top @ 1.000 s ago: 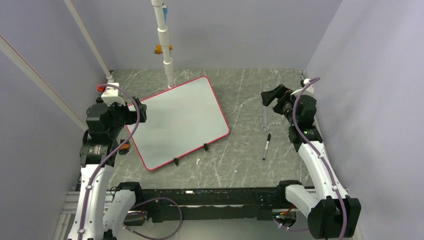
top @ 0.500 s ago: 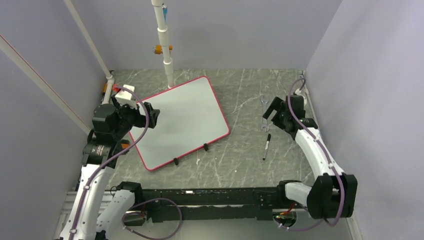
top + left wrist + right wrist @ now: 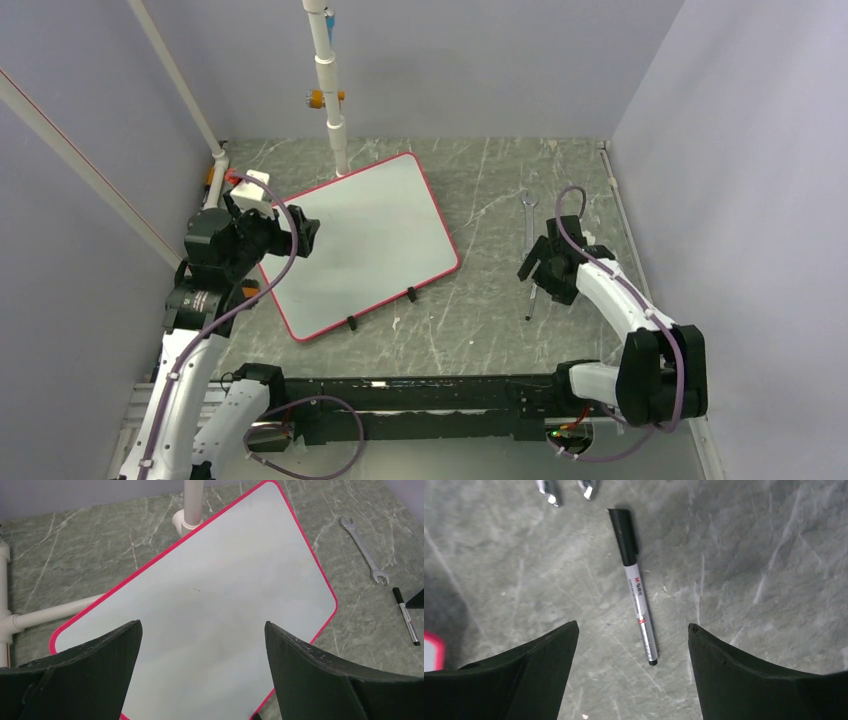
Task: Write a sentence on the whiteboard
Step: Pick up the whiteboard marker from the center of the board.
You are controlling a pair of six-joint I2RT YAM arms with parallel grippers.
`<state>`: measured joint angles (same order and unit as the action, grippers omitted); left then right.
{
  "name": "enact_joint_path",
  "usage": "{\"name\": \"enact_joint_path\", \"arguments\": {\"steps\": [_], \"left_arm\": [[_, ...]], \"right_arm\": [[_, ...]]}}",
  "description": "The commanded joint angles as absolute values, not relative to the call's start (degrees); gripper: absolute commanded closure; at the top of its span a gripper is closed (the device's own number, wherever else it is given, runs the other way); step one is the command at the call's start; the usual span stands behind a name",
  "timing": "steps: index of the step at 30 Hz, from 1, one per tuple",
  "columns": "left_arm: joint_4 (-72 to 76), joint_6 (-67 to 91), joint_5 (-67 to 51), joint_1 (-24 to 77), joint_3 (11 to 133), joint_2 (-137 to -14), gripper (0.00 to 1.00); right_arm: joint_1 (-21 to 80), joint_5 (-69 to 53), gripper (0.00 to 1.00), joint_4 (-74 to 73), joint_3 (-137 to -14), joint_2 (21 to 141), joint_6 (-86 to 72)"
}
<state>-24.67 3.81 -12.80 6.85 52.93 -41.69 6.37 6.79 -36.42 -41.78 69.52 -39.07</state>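
Observation:
The whiteboard [image 3: 360, 240], white with a red rim, lies tilted on the left half of the table. It also fills the left wrist view [image 3: 215, 605]. Its face is blank and no sentence shows on it. My left gripper [image 3: 300, 235] is open and empty above the board's left part [image 3: 202, 625]. A slim black-capped marker pen [image 3: 636, 587] lies on the table at the right. My right gripper [image 3: 633, 626] is open and empty just above it, a finger on each side. In the top view the right gripper [image 3: 535, 275] hides the pen's capped end.
A metal wrench [image 3: 527, 215] lies just beyond the pen, and shows in the left wrist view [image 3: 365, 555]. A white pipe stand [image 3: 335, 120] rises at the board's far edge. Two black clips [image 3: 410, 294] sit at the board's near edge. Grey walls enclose the table.
My right arm has swung down from the back right to sit low over the pen. My left gripper moved right over the board's edge, then stayed still.

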Motion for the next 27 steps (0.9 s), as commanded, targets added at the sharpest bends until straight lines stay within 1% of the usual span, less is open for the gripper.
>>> {"name": "enact_joint_path", "arguments": {"steps": [1, 2, 3, 5, 11, 14, 15, 19, 20, 23, 24, 27], "left_arm": [[-23.0, 3.4, -14.6, 7.0, 54.5, -40.5, 0.04], [-23.0, 3.4, -14.6, 7.0, 54.5, -40.5, 0.04], [-23.0, 3.4, -14.6, 7.0, 54.5, -40.5, 0.04], [-23.0, 3.3, -14.7, 7.0, 54.5, -40.5, 0.04], [-23.0, 3.3, -14.8, 7.1, 54.6, -40.3, 0.04], [-22.9, 3.3, -14.8, 7.0, 54.5, -40.0, 0.04], [-22.9, 3.3, -14.8, 7.1, 54.5, -40.1, 0.04], [-22.8, 3.3, -15.4, 7.1, 54.4, -40.5, 0.04], [-22.8, 3.3, -15.6, 7.0, 54.4, -40.6, 0.04], [-22.7, 3.0, -16.7, 7.1, 54.3, -41.0, 0.05], [-22.5, 2.9, -17.3, 7.1, 54.2, -41.0, 0.05], [-21.6, 2.7, -20.8, 7.1, 53.9, -41.0, 0.05]], "right_arm": [[6.5, 7.9, 0.23, -34.5, -40.1, 73.2, -39.7], [6.5, 7.7, 0.30, -33.9, -39.8, 74.2, -39.4], [6.5, 7.3, 0.34, -33.2, -39.6, 75.2, -39.3], [6.5, 6.4, 0.39, -32.0, -39.2, 76.9, -39.2], [6.6, 5.9, 0.41, -31.1, -39.3, 79.1, -38.6], [6.6, 6.0, 0.46, -30.8, -39.5, 80.1, -37.6], [6.6, 5.9, 0.50, -30.6, -39.5, 80.6, -37.2], [6.9, 6.3, 0.71, -30.5, -39.8, 81.4, -35.7], [7.0, 6.5, 0.79, -30.5, -39.9, 81.2, -35.4], [8.7, 6.8, 0.98, -31.3, -40.6, 79.5, -34.7], [10.0, 7.9, 1.00, -32.0, -41.2, 78.7, -34.5], [14.3, 10.0, 1.00, -34.1, -43.9, 76.0, -33.0]]}}
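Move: The whiteboard marker lies under the open right fingers, its middle about 2 cm ahead of that hand, level with it sideways and some 5 cm below. The wrench's middle is roughly 17 cm ahead and 3 cm left, and the whiteboard's nearest corner about 3 cm ahead and 17 cm left, both on the same table. From the left hand the marker is some 46 cm to the right, about level fore-and-aft and 28 cm below. Down goes the right hand by nearly 5 cm onto the marker, easing back about 1 cm while the fingers tip some 8 degrees nearer to vertical. There it stays low while the fingers close from nearly wide open, pinching the barrel near the red ring, behind the middle towards the tail; at the end it starts slightly left, with a small counter-clockwise turn. ##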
